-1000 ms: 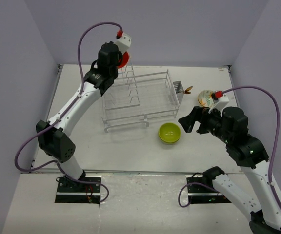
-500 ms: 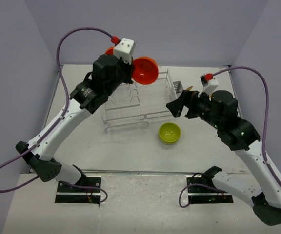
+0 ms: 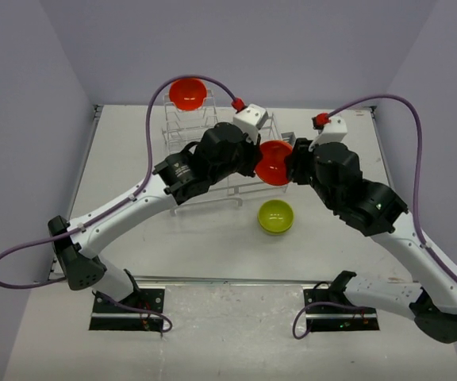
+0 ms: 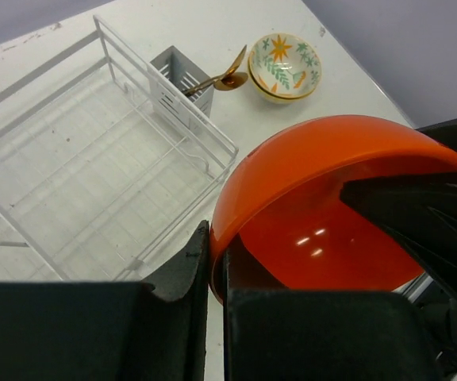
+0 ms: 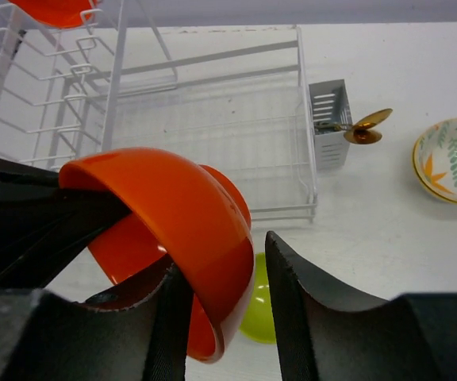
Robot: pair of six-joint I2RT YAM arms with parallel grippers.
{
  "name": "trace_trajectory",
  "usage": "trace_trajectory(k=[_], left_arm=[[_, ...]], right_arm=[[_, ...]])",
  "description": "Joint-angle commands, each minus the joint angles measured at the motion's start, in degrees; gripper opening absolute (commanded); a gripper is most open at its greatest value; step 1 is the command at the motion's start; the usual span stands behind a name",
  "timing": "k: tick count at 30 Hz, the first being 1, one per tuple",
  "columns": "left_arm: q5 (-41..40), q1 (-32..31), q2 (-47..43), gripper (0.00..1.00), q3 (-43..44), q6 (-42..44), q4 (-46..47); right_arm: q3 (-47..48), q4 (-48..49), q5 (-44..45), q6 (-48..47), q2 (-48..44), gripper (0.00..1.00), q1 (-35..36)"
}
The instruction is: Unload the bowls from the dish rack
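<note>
My left gripper (image 3: 257,161) is shut on the rim of an orange-red bowl (image 3: 274,163) and holds it in the air over the right end of the dish rack (image 3: 182,139). The pinch shows in the left wrist view (image 4: 216,270). My right gripper (image 5: 220,294) is open, with one finger inside the same bowl (image 5: 173,214) and the other outside its rim with a gap. A second orange-red bowl (image 3: 189,93) stands in the rack's tall slotted end. The lime-green bowl (image 3: 276,216) sits on the table. The flower-pattern bowl (image 4: 284,66) sits right of the rack.
The rack's small cutlery basket (image 4: 182,78) holds a gold spoon (image 4: 228,78) at the rack's right end. The two arms meet above the table's middle. Purple walls close in the back and sides.
My left arm lifted the orange-red bowl out of the rack and carried it right. My right arm swung left from the flower bowl and its fingers now straddle the bowl's rim.
</note>
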Motion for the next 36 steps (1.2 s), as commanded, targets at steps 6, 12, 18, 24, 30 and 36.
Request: trace_trajectory(k=[6,12,18,24,30,36], left_arm=[[-0.5,-0.8,0.3,0.0,3.1,-2.0,1.7],[-4.7,-0.8,-0.7,1.0,9.1,1.7,-3.8],[-22.2,-0.7,-10.1,1.0,8.6,6.0,-4.5],[-28.7,1.9,-14.2,1.0,8.0,7.9,-4.7],[-22.7,10.2,-14.0,1.0,8.7,5.7,-3.3],[-19.9,12.3,-10.1,1.0,12.0,6.5,-3.8]], right_arm=[[1.3,-3.8,11.1,-0.2,4.2,0.0,0.2],[-5.8,-4.6,4.8,4.7,1.6,0.0,-9.0],[-21.6,2.2,-16.5,7.8,-3.6,0.0,-32.8],[-31.0,10.0,-25.5,12.6,1.5,0.0,-42.2],[-36.8,16.6,-23.1,15.8,7.2,0.0,-43.3],[-37.8,19.9,-25.4,15.3,14.6,0.0,-44.6]])
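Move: Between the two grippers hangs the upper orange bowl: its middle is about 4 cm left and 1 cm ahead of the right hand, and 4 cm right and 1 cm back of the left, which still pinches its rim. The green bowl sits on the table straight below the right hand, some 32 cm down; the patterned bowls are 19 cm ahead, 22 cm right and 33 cm down. From the left hand, the rack's orange bowl lies 23 cm ahead, 19 cm left and 5 cm lower. Closing on the orange bowl's right rim, the right hand takes over its weight while the left stays put, then opens wide and lets go. The right carries the bowl some 30 cm down and 15 cm right towards the table beside the green bowl, tipping its fingers down and turning clockwise; the left swings left and up, into line with the rack's orange bowl. ##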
